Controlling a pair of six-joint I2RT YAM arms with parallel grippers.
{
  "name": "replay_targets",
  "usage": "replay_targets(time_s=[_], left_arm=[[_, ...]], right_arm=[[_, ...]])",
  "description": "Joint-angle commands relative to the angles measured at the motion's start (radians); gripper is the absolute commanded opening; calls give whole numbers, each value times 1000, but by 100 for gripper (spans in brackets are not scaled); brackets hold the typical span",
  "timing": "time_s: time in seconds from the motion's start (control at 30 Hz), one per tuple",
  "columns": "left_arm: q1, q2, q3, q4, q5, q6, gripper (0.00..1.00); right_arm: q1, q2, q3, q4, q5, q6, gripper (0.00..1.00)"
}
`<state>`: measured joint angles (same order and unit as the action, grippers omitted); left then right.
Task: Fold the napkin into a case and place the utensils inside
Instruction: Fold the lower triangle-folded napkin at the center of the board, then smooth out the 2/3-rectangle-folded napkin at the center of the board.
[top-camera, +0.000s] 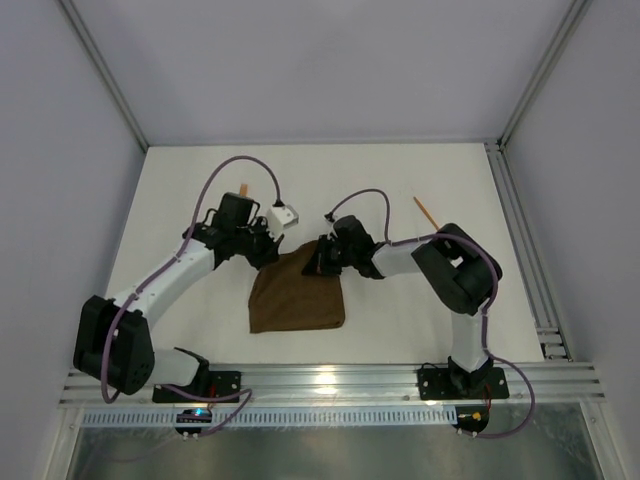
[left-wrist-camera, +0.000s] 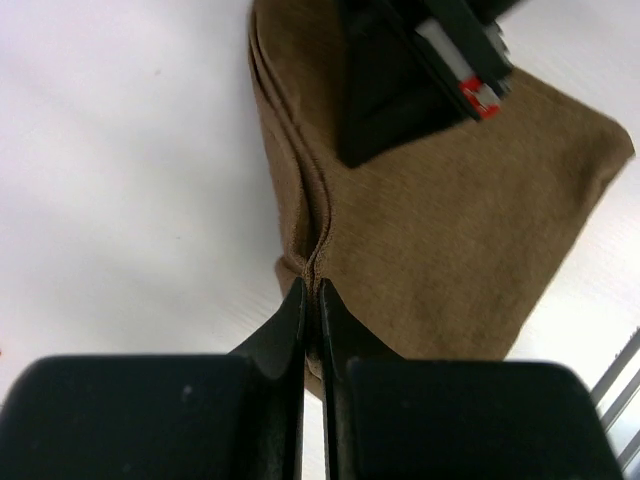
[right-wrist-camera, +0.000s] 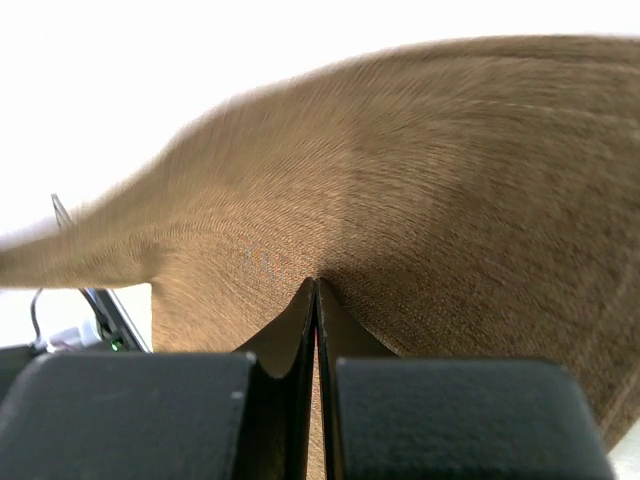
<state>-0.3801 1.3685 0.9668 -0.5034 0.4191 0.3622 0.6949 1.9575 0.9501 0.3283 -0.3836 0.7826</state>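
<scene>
The dark brown napkin lies folded at the table's middle, its far edge lifted between both grippers. My left gripper is shut on the far-left folded edge; in the left wrist view the layered hem is pinched between the jaws. My right gripper is shut on the far-right part, and cloth fills the right wrist view beyond the closed fingertips. One orange utensil lies behind the left arm. Another utensil lies behind the right arm.
Grey enclosure walls stand on three sides of the white table. An aluminium rail runs along the right edge and another along the near edge by the arm bases. The right gripper's body shows in the left wrist view.
</scene>
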Motion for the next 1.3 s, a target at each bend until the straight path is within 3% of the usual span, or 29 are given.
replay_targets(time_s=[0.0,0.27,0.53,0.6,0.8,0.93,1.13,1.27], left_arm=[[-65,-37,-28,-92,-34,110,0],[-256,-77,-155,-189,-140,248,0],[-295,-86,-267,-97,-189,277,0],[-295,-86,-272,-84,-190,279,0],[-296,-115,-283,-55,-215,276,0],[-295,-137,-278,-53,-224,273,0],[-295,-135,-278,-60,-226,273,0],[-295,-135,-274,-67,-223,274,0]], right_arm=[[-31,4,-24,12,74,27,3],[-106,-156,-120,15,100,44,3],[-143,-442,-293,-129,204,-6,4],[-143,-492,-306,-149,213,-19,10],[-141,-424,-200,-175,126,-110,38],[-143,-344,-163,-192,89,-149,51],[-133,-307,-186,-52,-53,-149,56],[-126,-305,-194,-58,-32,-154,56]])
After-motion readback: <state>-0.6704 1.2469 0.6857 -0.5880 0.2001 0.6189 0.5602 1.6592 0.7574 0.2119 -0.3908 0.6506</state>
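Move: The left hand holds the napkin's lifted upper-left edge and carries it to the lower part of the left side, about 10 cm back, 1 cm left and 9 cm below; the lower-left corner is some 15 cm back, 4 cm left and 11 cm below. From the right hand, shut on the cloth near the upper edge, the upper-right corner lies about 6 cm right, 2 cm ahead and 1 cm below, the lower-right corner roughly 14 cm back and 7 cm right. Back and down goes the left hand, about 10 cm back and 8 cm lower, keeping its pinch on the napkin edge and turning some 25 degrees clockwise, then easing slightly forward and up before stopping. Meanwhile the right, shut fingertips on the cloth, sweeps low about 10 cm to the right, rises clear, opens to about half and settles back above the upper-right corner. ##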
